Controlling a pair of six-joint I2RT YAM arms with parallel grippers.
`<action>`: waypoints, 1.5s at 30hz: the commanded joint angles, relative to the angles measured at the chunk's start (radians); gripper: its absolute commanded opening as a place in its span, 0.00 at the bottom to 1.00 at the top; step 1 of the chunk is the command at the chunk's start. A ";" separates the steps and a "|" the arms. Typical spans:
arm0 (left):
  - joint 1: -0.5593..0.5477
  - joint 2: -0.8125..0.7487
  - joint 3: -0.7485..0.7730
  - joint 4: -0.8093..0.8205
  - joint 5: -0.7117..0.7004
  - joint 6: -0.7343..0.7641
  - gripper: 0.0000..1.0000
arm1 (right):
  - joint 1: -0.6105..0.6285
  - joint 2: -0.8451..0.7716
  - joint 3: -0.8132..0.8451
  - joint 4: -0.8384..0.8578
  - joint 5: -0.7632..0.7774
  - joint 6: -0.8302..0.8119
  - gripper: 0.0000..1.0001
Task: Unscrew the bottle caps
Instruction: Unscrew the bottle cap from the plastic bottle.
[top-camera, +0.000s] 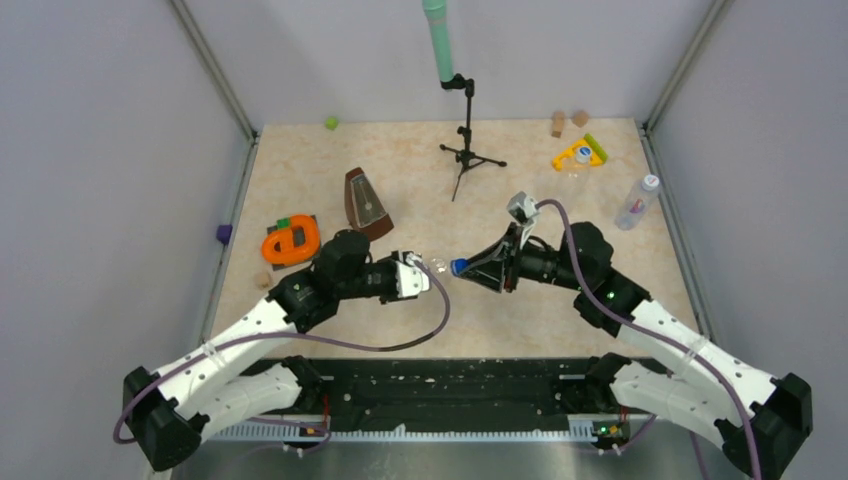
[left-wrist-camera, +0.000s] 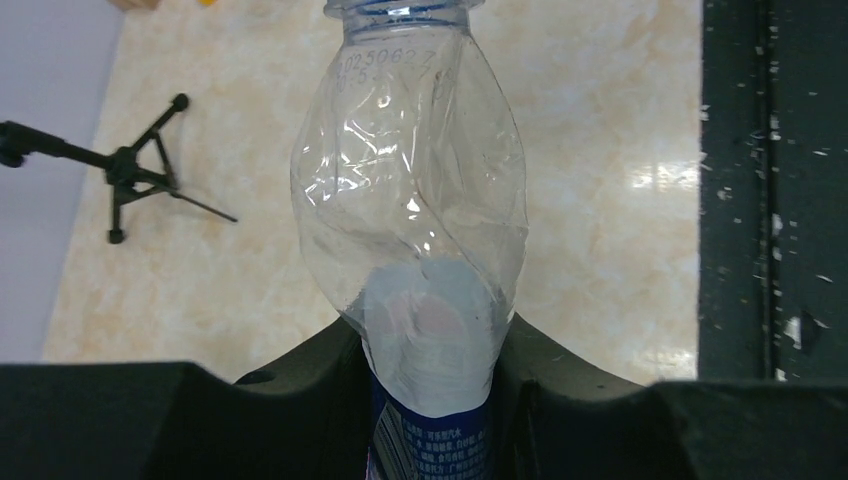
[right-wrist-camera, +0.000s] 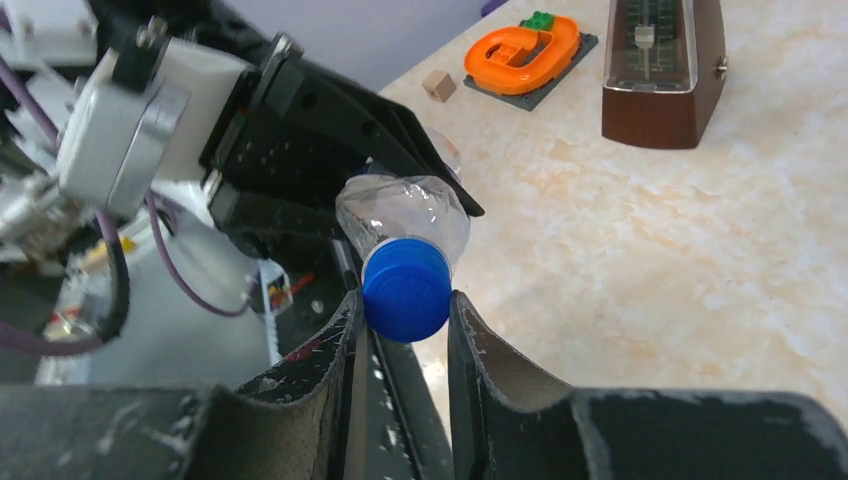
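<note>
My left gripper is shut on a crumpled clear bottle with a blue-and-white label, holding it level above the table with its neck pointing right. My right gripper meets it there. In the right wrist view its two jaws press both sides of the dark blue cap on that bottle's neck. The left gripper's black fingers show behind the bottle in that view. A second clear bottle with a white cap stands at the far right of the table.
A brown metronome and an orange toy lie behind the left arm. A small tripod stand rises at the back centre. A yellow toy and wooden blocks are at the back right.
</note>
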 joint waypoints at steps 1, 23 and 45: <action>0.017 0.044 0.122 -0.196 0.293 0.027 0.00 | 0.002 -0.036 -0.045 0.023 0.036 -0.268 0.00; 0.028 0.075 0.134 -0.128 0.353 -0.005 0.00 | 0.009 -0.209 -0.229 0.247 0.175 -0.392 0.48; 0.024 -0.066 -0.028 0.104 -0.082 -0.019 0.00 | 0.008 -0.279 -0.192 0.183 0.386 0.124 0.55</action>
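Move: The blue cap is already between my right fingertips, on the end of the bottle that my left hand holds; the bottle's middle lies about 8 cm left of that hand and 4 lower. From the same hand the metronome stands some 14 cm ahead, 18 to the left and 12 lower, and the tripod's foot about 30 ahead and 4 right, 20 lower. From my left hand the cap is about 9 cm right, level fore and aft, 5 up. I keep the cap pinched and roll my right wrist almost 30 degrees counter-clockwise, seen from behind that hand facing the cap, while both hands draw back about 3 cm. Then my right fingers open, let go, and slide off forward and right, slightly down, the wrist rolling partly back. My left hand keeps its grip, counter-tilts some 10 degrees, then returns forward and a little up. ##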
